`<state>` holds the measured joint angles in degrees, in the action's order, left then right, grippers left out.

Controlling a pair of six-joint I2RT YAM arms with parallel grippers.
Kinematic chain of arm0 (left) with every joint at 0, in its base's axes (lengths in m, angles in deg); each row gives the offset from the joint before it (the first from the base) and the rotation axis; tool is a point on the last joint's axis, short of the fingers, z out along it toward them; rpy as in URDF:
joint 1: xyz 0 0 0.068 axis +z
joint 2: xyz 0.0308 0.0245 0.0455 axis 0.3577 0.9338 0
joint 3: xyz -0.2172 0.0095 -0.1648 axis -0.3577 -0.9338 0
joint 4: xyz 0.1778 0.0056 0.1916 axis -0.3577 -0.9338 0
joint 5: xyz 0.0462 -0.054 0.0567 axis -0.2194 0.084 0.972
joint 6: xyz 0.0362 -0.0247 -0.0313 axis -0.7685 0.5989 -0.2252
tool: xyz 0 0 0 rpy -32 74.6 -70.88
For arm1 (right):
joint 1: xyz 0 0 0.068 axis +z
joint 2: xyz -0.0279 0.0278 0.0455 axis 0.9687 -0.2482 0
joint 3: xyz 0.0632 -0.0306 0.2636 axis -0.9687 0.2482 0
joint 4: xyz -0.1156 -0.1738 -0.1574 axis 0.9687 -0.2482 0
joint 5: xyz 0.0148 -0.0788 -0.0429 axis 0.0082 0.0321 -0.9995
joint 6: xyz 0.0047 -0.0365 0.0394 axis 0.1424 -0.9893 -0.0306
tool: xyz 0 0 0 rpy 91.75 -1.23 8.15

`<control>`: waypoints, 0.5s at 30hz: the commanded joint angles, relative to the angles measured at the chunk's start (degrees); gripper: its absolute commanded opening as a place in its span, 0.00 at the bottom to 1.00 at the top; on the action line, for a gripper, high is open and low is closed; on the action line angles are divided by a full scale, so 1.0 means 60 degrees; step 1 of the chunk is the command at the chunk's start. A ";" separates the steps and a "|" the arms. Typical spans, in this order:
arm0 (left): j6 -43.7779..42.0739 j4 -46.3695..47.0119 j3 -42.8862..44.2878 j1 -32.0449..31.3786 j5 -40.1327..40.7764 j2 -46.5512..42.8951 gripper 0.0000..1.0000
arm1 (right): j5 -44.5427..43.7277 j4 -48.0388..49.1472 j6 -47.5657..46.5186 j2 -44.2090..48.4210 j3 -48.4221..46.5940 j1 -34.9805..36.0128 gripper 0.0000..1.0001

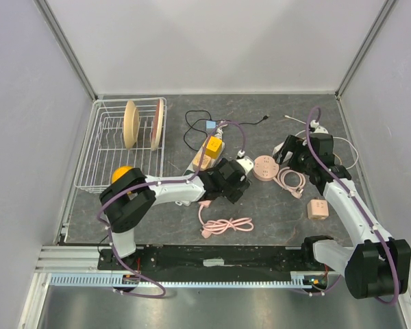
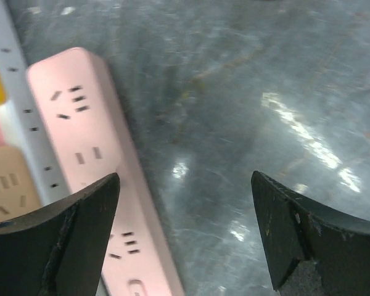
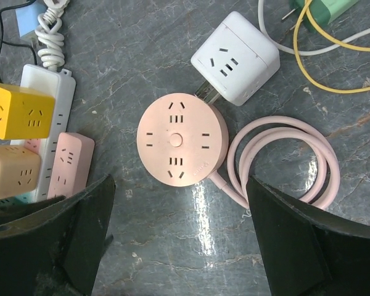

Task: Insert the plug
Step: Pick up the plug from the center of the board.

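Observation:
A round pink socket (image 3: 182,139) lies flat on the grey table (image 3: 172,246). A white cube adapter (image 3: 235,58) lies at its upper right, its metal plug prongs (image 3: 205,92) against the socket's rim. My right gripper (image 3: 180,182) hangs open above the table just beside the socket, holding nothing. In the top view it (image 1: 288,152) is right of the socket (image 1: 265,168). My left gripper (image 2: 185,179) is open and empty over bare table beside a pink power strip (image 2: 92,154); in the top view it (image 1: 227,184) is left of the socket.
A coiled pink cable (image 3: 283,157) runs from the socket. A white strip (image 3: 46,117), yellow cube (image 3: 18,111), tan cube (image 3: 12,172) and pink strip (image 3: 71,163) lie left. A wire dish rack (image 1: 103,147) stands far left; a pink cord (image 1: 222,225) and pink cube (image 1: 318,209) lie on the near side of the table.

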<state>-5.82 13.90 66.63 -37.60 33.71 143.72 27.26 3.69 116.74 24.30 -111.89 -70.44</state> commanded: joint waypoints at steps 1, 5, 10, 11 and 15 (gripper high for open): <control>0.0102 -0.0203 -0.0490 -0.0828 -0.1604 -0.0084 0.93 | -0.0417 0.0252 -0.0044 0.0104 -0.0051 -0.0074 0.94; 0.0381 -0.0057 -0.0608 -0.1181 -0.2073 -0.0319 0.93 | -0.0652 0.0208 -0.0102 -0.0100 -0.0168 -0.0133 0.93; 0.0746 0.0016 -0.0608 -0.1284 -0.1782 -0.1048 0.93 | -0.0741 0.0238 -0.0322 -0.0845 -0.0738 -0.0118 0.93; 0.0762 0.0031 -0.0579 -0.1284 -0.1491 -0.1226 0.93 | -0.0756 0.0209 -0.0366 -0.1037 -0.0870 -0.0133 0.93; 0.0747 -0.0071 -0.0316 -0.1255 -0.0699 -0.2061 0.93 | -0.1471 0.0091 -0.0410 -0.2090 -0.1544 -0.0118 0.95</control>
<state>-3.42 12.61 62.85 -45.39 24.73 138.93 22.95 3.45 115.45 15.95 -115.89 -70.99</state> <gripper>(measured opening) 0.929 0.948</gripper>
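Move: The white plug lies about 9 cm ahead of the right hand, 2 cm to its right and some 11 cm below. The round pink socket is about 3 cm ahead and 2 cm left of that hand, and its coiled cord is level with it, 6 cm right, both roughly 12 cm down. From the low left hand, the pink cable bundle lies about 11 cm back and 2 cm left, the pink strip 5 cm ahead and 8 cm left. Back, and a little to its right, the open left hand sweeps some 8 cm away from the pink strip to beside the pink cable bundle, turning about 10 degrees clockwise; it dips 2 cm on the way and lifts again at the end. The right hand, also open, starts slowly, then eases forward, down and slightly right towards the white plug, tipping slightly downward. ##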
